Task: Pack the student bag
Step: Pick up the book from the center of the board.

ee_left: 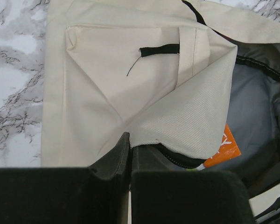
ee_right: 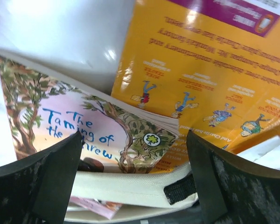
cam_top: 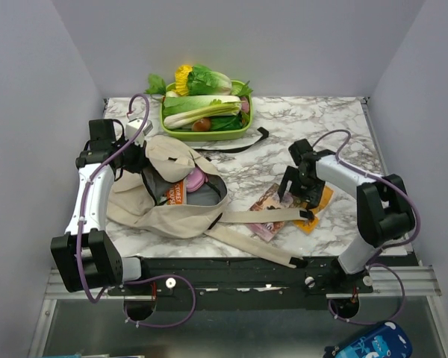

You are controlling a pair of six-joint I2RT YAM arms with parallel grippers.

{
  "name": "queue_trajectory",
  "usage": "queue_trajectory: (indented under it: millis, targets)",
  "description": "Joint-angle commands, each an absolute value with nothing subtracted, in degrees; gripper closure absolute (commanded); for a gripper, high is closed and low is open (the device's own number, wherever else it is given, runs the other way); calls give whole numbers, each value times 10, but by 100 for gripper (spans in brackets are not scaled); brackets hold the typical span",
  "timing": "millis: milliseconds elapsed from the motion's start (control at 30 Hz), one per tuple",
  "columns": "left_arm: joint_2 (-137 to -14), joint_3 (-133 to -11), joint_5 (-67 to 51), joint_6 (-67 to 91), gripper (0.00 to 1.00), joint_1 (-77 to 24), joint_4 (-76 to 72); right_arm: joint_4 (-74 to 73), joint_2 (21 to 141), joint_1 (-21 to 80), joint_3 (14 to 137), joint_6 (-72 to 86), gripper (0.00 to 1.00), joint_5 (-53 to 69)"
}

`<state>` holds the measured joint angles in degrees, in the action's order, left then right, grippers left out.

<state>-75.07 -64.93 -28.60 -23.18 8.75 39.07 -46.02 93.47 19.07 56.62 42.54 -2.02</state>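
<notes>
The student bag [cam_top: 160, 195] is a beige canvas backpack lying on the left of the marble table, its mouth open toward the right. An orange book [cam_top: 178, 193] and a pink case [cam_top: 197, 179] show inside it. My left gripper [cam_top: 143, 165] is shut on the cloth rim of the bag's opening [ee_left: 144, 137], holding the flap up, and the orange book [ee_left: 226, 148] shows beneath. My right gripper [cam_top: 293, 192] hangs open, low over a picture book [ee_right: 84, 126] that overlaps a yellow book [ee_right: 214, 70]. A beige bag strap [ee_right: 130, 186] crosses both books between the fingers [ee_right: 60, 172].
A green tray [cam_top: 243, 133] heaped with vegetables stands at the back, just behind the bag. A thin black strap [cam_top: 239, 145] lies in front of it. A second beige strap [cam_top: 254, 250] runs along the table's near edge. Grey walls close in on both sides.
</notes>
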Motion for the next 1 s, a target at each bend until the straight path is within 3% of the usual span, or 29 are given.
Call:
queue_trajectory:
  millis: [0,267,467,800,967]
  targets:
    - [-757,-666,-292,-249,100,91,375,-286,1030,188,632,388,0,-100]
    - [-755,-663,-289,-259,100,93,383,-193,1074,187,687,380,0,-36]
    - [-749,-665,-293,-259,100,94,388,-165,1012,188,642,383,0,13]
    - [-734,-654,-299,-256,100,94,388,-222,862,189,578,385,0,-31]
    - [-734,-658,-295,-258,100,94,392,-193,813,194,510,424,0,48]
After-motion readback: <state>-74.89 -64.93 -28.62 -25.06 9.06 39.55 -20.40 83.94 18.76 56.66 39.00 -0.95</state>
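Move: The Taming of the Shrew book lies under the front strap, its middle about 8 cm left of the right hand and 3 cm back, some 2 cm below it. The orange book's middle is roughly 6 cm to the hand's right and 2 cm ahead, and the strap's black end about 4 cm back and 4 cm right. From the left hand, the Shrew book is some 47 cm right, 13 cm back and 17 cm lower. Keeping its fingers wide open and low at the books, the right hand goes on sweeping forward, about 15 cm and some 4 cm to the left, pushing both books away from the strap while the fingers tilt from pointing down to pointing partly forward. It then turns back about 4 cm and rises clear to some 8 cm above its starting height, the fingertips coming off the books with nothing held and the tilt ending near 30 degrees. ##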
